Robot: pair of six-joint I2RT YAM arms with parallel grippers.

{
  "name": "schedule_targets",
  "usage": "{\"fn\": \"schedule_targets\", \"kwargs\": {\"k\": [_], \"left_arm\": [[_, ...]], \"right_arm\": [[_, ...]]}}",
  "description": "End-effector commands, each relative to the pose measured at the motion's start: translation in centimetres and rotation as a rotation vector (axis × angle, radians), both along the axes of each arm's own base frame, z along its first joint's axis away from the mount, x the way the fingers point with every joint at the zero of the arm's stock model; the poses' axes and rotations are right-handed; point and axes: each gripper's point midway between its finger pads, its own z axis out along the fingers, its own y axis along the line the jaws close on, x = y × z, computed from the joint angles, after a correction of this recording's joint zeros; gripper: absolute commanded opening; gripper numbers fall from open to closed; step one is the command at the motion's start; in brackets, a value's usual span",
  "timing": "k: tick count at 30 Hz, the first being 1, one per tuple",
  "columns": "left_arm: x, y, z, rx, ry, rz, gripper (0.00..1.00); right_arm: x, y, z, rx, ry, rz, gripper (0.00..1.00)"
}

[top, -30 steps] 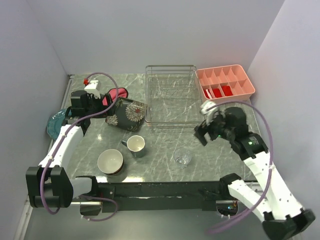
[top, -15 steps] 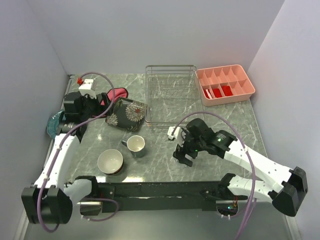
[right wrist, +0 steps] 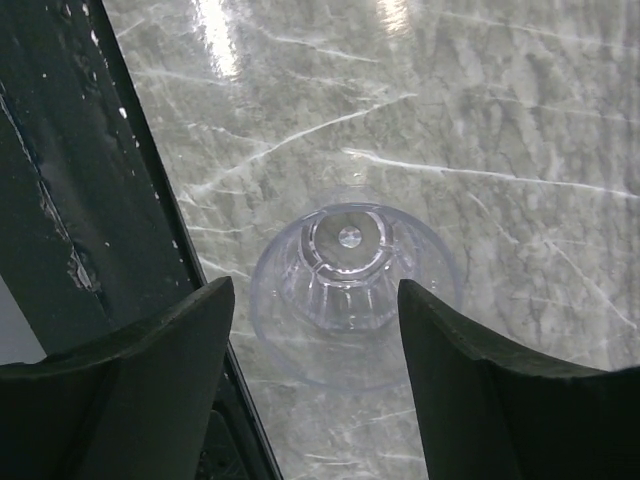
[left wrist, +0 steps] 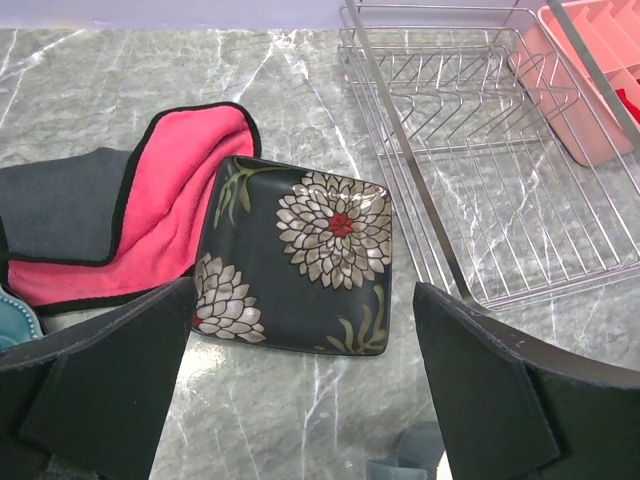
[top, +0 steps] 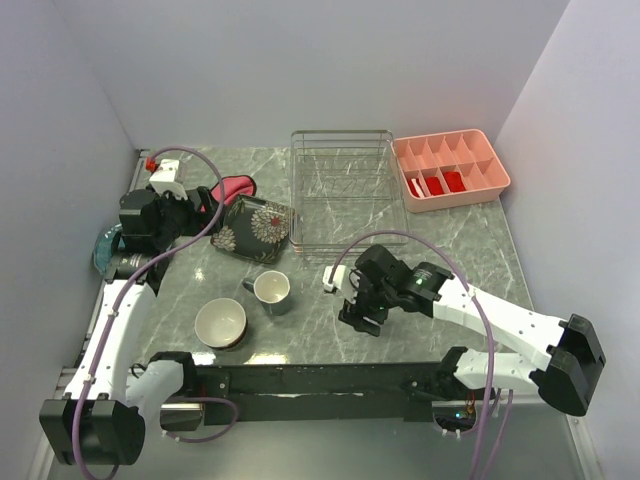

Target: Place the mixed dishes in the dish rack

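Note:
The square dark plate with white flowers [top: 252, 228] [left wrist: 300, 250] lies left of the silver wire dish rack [top: 340, 190] [left wrist: 480, 150]. My left gripper [top: 200, 207] [left wrist: 305, 305] hovers high up near the plate, open and holding nothing. A grey-blue mug [top: 272, 292] and a dark cream-lined bowl [top: 220, 323] stand near the front. A blue plate [top: 105, 250] shows at the far left. My right gripper [top: 362, 318] [right wrist: 315, 300] points down over an upright clear glass [right wrist: 350, 290], open, one finger on each side with gaps.
A red-pink cloth [top: 232, 190] [left wrist: 170, 170] lies behind the square plate, on a grey cloth [left wrist: 60, 210]. A pink compartment tray [top: 450, 168] sits right of the rack. The table's dark front edge [right wrist: 60, 200] runs close to the glass.
My right arm swung from the right side to the front middle and came down over the glass, its jaws narrowing. The left gripper shifted slightly left.

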Motion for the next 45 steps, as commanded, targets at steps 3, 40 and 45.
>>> {"fn": "schedule_targets", "kwargs": {"k": [3, 40, 45], "left_arm": [[-0.1, -0.3, 1.0, -0.035, -0.029, -0.008, 0.96], [5.4, -16.7, 11.6, -0.759, 0.155, -0.807, 0.96], [7.6, -18.3, 9.0, -0.773, 0.255, -0.801, 0.96]], "right_arm": [[-0.2, 0.0, -1.1, -0.018, -0.019, 0.005, 0.71], [21.1, 3.0, 23.1, 0.754, 0.104, -0.453, 0.00], [25.4, 4.1, 24.5, 0.937, 0.316, -0.498, 0.00]]}}
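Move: The glass stands just under the right hand, its middle about 2 cm ahead, 1 cm left and some 7 cm below the open fingers. The mug is roughly 22 cm to that hand's left and 7 cm ahead; the dish rack's middle lies about 30 cm ahead and 4 cm left. From the left hand the glass is some 17 cm back, 37 cm right and 22 cm down. Right pinches the glass's rim, carries it about 25 cm forward, 20 up, over rack; open left swings right. ##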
